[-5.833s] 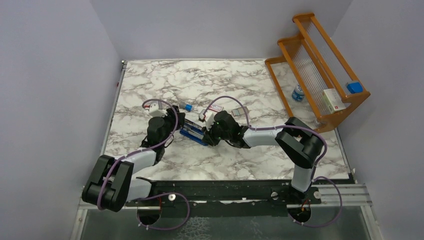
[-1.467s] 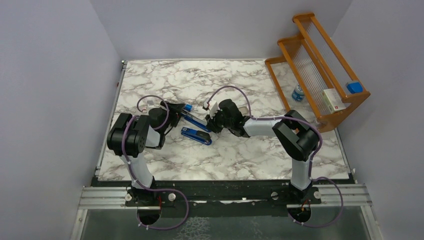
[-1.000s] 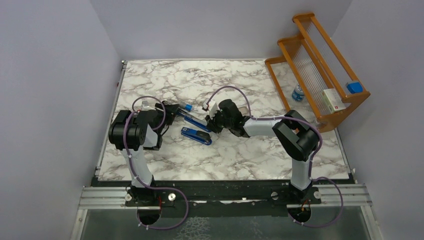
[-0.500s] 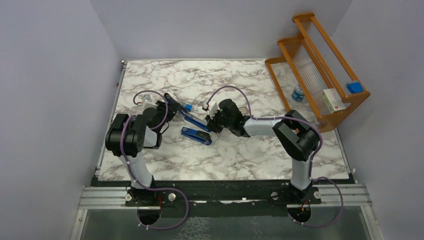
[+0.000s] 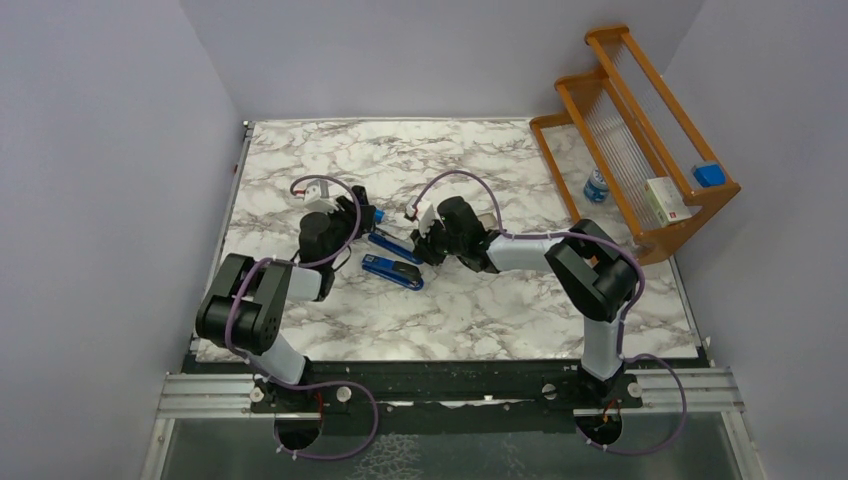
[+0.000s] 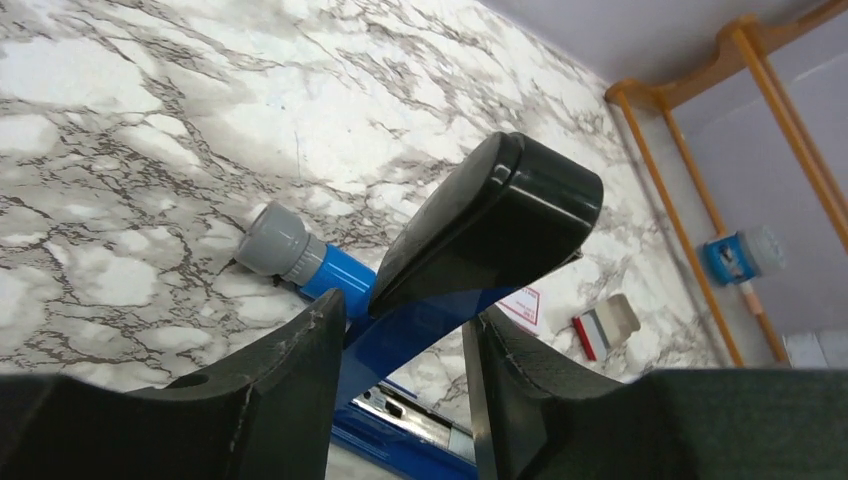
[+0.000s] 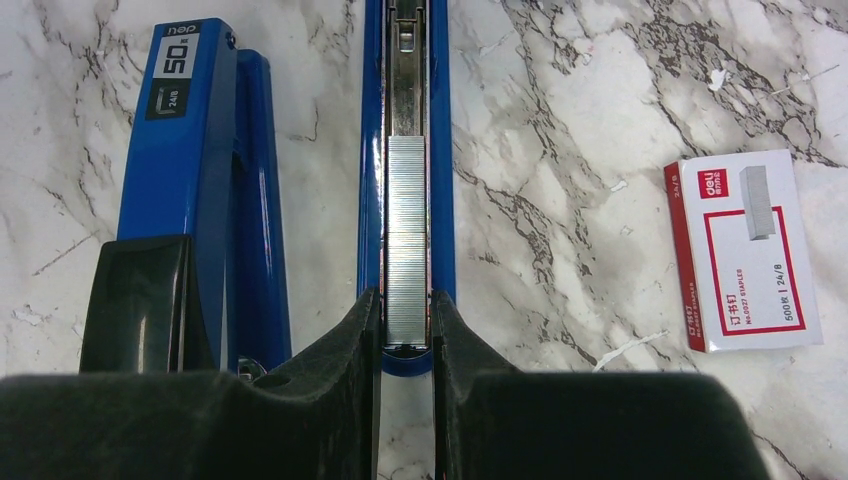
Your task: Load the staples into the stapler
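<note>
The blue stapler point(image 5: 392, 270) lies open on the marble table. Its magazine channel point(image 7: 407, 90) runs straight away from my right gripper point(image 7: 406, 300), whose fingers press on both sides of the channel's near end. A silvery strip of staples point(image 7: 406, 230) sits inside that channel. The white, red-labelled staple box point(image 7: 745, 250) lies to the right. A second, closed blue stapler point(image 7: 195, 170) with a black cap lies beside the channel. My left gripper point(image 6: 405, 315) stands with jaws apart at the open stapler's other end. The black-capped cover point(image 6: 490, 215) rises in its gap; contact unclear.
A small grey-capped cylinder point(image 6: 300, 260) lies just behind the stapler. An opened red and grey box tray point(image 6: 605, 325) lies beyond the staple box point(image 6: 518, 306). A wooden rack point(image 5: 640, 130) at the back right holds a bottle point(image 5: 596, 185) and a white box point(image 5: 668, 200).
My left arm has swung round, bringing its gripper forward, close to the stapler's far end. The right arm has moved a little forward.
</note>
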Motion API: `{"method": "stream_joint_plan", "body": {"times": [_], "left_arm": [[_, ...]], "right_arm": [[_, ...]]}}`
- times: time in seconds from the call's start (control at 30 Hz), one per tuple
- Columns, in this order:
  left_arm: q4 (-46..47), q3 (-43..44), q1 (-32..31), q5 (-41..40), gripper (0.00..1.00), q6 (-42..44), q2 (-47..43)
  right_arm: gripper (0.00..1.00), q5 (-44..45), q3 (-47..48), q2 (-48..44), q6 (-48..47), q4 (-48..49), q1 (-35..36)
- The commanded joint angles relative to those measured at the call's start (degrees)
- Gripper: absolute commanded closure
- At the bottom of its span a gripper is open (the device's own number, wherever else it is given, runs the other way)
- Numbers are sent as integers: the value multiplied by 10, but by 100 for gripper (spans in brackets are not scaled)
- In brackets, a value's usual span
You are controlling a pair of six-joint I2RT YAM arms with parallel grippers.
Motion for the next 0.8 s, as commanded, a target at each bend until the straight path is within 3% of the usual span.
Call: {"method": "stream_joint_plan", "body": {"times": [0.0, 0.2, 0.47, 0.6, 0.77], "left_arm": [[-14, -12, -36, 12, 49, 32, -40], [-29, -27, -55, 12, 37, 46, -69], [-43, -30, -69, 22, 29, 56, -104], [-49, -32, -71, 34, 25, 58, -120], [-65, -39, -72, 44, 20, 53, -149]], "right_arm": [[99, -38, 15, 29, -8, -4, 9], [99, -35, 16, 29, -5, 1, 9], [99, -35, 15, 27, 6, 11, 9], [92, -29, 8, 22, 15, 25, 9], [75, -15, -8, 11, 35, 50, 9]]}}
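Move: The blue lid of the open stapler rises between the left fingers, its black cap end some 2 cm ahead, 1 cm right and 3 cm above. The stapler's base is centred about 3 cm back, 6 cm right and 7 cm below; the grey-blue tube lies 5 cm ahead, 1 cm left and 8 cm below. From the right hand, pinching the base's front tip, the base's middle is 4 cm ahead and 8 cm left, the closed stapler 3 cm back and 8 cm left, both level, the staple box 10 cm ahead, 1 cm right and 1 cm below. Back and to the right, about 5 cm in all with a slight rise, the left hand eases over the open stapler towards the right hand, quick at first and then slower. Its fingers spread from half to about three-quarters open, with the lid still between them, while the wrist turns roughly 10 degrees. The right hand practically stays put, keeping its pinch on the base's front tip. ##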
